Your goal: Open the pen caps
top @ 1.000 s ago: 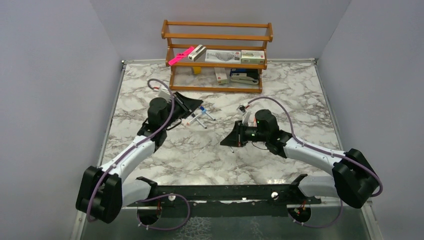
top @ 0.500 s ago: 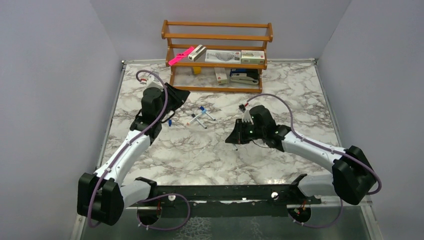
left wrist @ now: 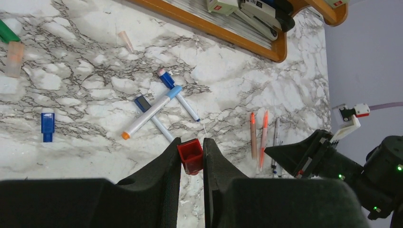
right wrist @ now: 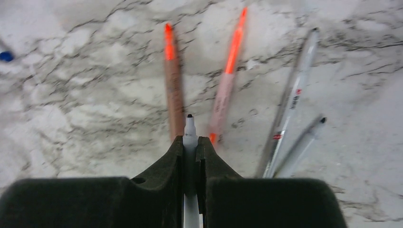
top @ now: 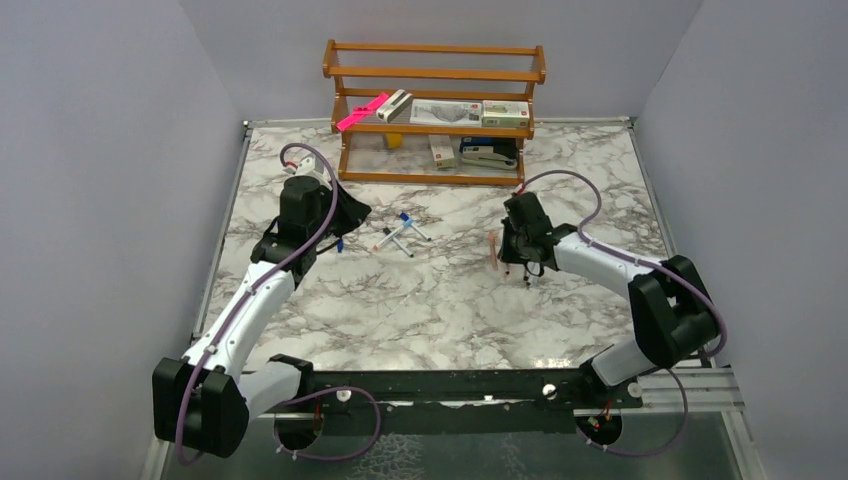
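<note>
My left gripper (left wrist: 191, 142) is shut on a small red pen cap (left wrist: 192, 155), held above the marble table at the left (top: 345, 215). Three white-barrelled pens (left wrist: 152, 110) lie crossed in the middle. A blue cap (left wrist: 47, 126) and an orange cap (left wrist: 14, 57) lie loose at the left. My right gripper (right wrist: 190, 140) is shut on a white pen (right wrist: 190, 129) whose dark tip is bare. It hovers over two orange-tipped pens (right wrist: 173, 80) and two grey pens (right wrist: 292, 104) lying side by side (top: 492, 250).
A wooden rack (top: 430, 125) stands at the back with a black stapler (top: 488, 153), small boxes and a pink bar (top: 362, 111). Grey walls close in the table on the left, right and back.
The left gripper has drawn back to the left, away from the crossed pens. The right arm has swung right and turned, carrying its pen over the row of pens.
</note>
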`<state>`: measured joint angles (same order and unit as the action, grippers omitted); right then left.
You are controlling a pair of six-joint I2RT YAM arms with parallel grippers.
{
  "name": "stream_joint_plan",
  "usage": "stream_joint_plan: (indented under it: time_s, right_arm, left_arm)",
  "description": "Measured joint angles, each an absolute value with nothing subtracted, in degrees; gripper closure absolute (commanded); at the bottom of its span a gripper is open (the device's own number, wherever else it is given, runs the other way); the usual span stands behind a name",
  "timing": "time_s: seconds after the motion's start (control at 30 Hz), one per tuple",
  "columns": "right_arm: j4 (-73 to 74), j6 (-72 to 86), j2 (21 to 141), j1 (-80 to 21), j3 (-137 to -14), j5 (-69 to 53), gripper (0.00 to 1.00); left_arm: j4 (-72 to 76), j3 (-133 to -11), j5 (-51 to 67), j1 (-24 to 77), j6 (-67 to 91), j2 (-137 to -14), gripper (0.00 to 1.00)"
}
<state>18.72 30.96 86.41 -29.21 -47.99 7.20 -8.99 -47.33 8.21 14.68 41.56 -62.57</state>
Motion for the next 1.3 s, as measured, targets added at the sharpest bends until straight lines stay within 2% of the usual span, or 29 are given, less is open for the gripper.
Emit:
stream_joint_plan:
  time_s: [0.27, 0.5, 0.8, 1.1, 1.3]
  right_arm:
    - [19.29, 28.36, 91.02, -25.08, -50.33, 13.06, 0.92]
    - [19.27, 27.73, 93.76, -24.88, -50.59, 14.0, 0.77]
    - [19.38, 27.42, 93.47, -24.77, -50.59, 14.02, 0.72]
    - [20.82, 27.05, 85.67, -24.77, -50.54, 13.28, 0.63]
    - [21.39, 26.41, 81.1, -24.77, -50.54, 9.3, 0.62]
  left_arm:
    - [-9.85, -45.89, 9.17, 14.33, 40.45, -62.02, 1.0]
    - [-10.0, -44.86, 9.65, 14.2, 40.1, -62.04, 1.0]
    - [-10.07, -44.23, 9.63, 13.87, 39.68, -62.28, 0.99]
    - [-12.12, -44.23, 6.37, 13.06, 37.39, -66.63, 0.98]
    - [-12.49, -44.25, 0.91, 12.69, 35.16, -71.37, 0.95]
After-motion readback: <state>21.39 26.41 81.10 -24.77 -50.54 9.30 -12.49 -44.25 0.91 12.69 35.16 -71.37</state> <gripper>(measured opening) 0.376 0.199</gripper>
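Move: My right hand holds the uncapped white pen. The gap I want for it on the table lies about 4 cm right, 3 ahead and 4 below. At that level, the orange highlighter is 2 cm right and 3 ahead, the brown highlighter 1 left and 5 ahead, and the silver marker 6 right and 3 ahead. My left hand grips the red cap; the blue cap lies some 9 cm left, 4 ahead and 21 below, the light-blue marker 3 right and 6 ahead. My right hand carries the white pen right, down and slightly forward, over about 5 cm, into the gap between the orange highlighter and the silver marker. There my fingers part and I rise clear, some 6 cm up. Meanwhile my left hand keeps the red cap pinched, eases down, then sinks faster and drifts left towards the blue cap, about 9 cm lower in all, tipping down and rolling its left side up. ##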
